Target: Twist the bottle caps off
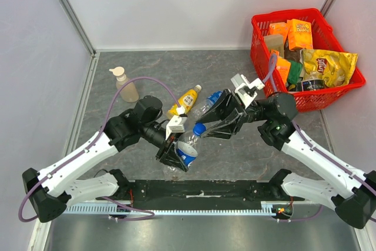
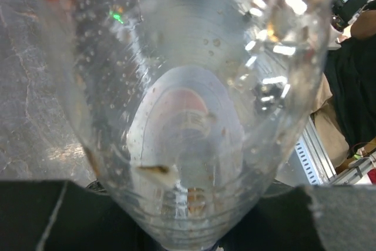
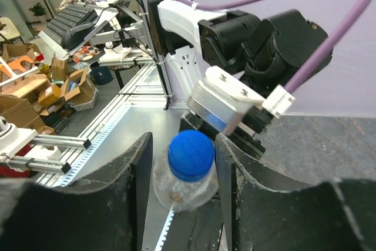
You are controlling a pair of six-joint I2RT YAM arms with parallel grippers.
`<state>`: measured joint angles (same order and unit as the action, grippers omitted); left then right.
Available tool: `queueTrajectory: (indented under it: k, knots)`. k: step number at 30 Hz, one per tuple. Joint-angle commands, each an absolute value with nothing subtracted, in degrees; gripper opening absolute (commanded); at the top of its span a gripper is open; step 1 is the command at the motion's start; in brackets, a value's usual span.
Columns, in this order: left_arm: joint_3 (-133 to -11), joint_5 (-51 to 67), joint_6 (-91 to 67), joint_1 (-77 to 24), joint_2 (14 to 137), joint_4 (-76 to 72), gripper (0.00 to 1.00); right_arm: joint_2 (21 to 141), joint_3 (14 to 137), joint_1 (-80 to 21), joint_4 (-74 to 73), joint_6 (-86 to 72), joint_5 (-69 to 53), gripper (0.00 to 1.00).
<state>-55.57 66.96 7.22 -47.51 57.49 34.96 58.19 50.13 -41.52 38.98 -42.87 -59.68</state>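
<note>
My left gripper (image 1: 178, 156) is shut on the body of a clear bottle (image 1: 188, 145) with a blue label, held tilted above the table's near edge. This bottle (image 2: 188, 86) fills the left wrist view, with the left gripper (image 2: 188, 230) clamped low on it. Its blue cap (image 1: 198, 128) points toward my right gripper (image 1: 203, 129). In the right wrist view the blue cap (image 3: 191, 154) sits between the right gripper (image 3: 183, 143) fingers, with a gap at the left finger (image 3: 138, 168). A juice bottle (image 1: 187, 99) with a white cap (image 1: 198, 88) and another clear bottle (image 1: 208, 103) lie behind.
A beige pump soap bottle (image 1: 124, 84) stands at the back left. A red basket (image 1: 259, 57) of snack packs fills the back right corner. The left arm's wrist (image 3: 247, 57) looms close behind the cap in the right wrist view.
</note>
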Motion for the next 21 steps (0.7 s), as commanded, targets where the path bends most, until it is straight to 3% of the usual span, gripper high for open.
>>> queueTrajectory:
  k: [1,3,5,14,21]
  knots:
    - [-55.9,62.3,8.1,-47.1,57.7,32.4,0.16,55.1,55.5,-42.3,31.8,-39.2,-56.4,0.61]
    - [-55.5,60.2,8.5,-47.1,58.0,33.1,0.16,54.3,56.1,-42.3,28.6,-37.2,-54.4,0.83]
    - [-55.3,57.6,8.8,-47.2,58.2,33.5,0.16,53.7,56.0,-42.4,27.2,-36.4,-52.2,0.98]
    - [-54.8,40.2,8.6,-47.1,56.0,34.3,0.17,52.4,57.5,-42.3,12.9,-29.1,-37.2,0.98]
    - [-53.3,19.3,7.1,-47.1,54.1,33.9,0.18,55.5,58.7,-42.2,4.6,-31.8,-22.3,0.98]
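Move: The blue cap of the held bottle sits between the right fingertips, about 1 cm to the left of the right hand point and 1 cm below it. From the left hand, which holds the bottle by its body, the cap is some 8 cm ahead, 5 cm to the right and 12 cm up. On the table, roughly 38 cm below the right hand, the lying blue-label bottle is 23 cm ahead and 4 cm right, the yellow bottle 24 cm ahead and 6 cm left. Spread the right fingers wide to free the cap and lift the right hand nearly 3 cm, then swing it about 7 cm forward and back down, turning clockwise some 25 degrees. Meanwhile keep the left grip on the bottle and carry it forward about 8.5 cm and down 4.5, turning counter-clockwise, so the open right fingers stay around or near the cap. ##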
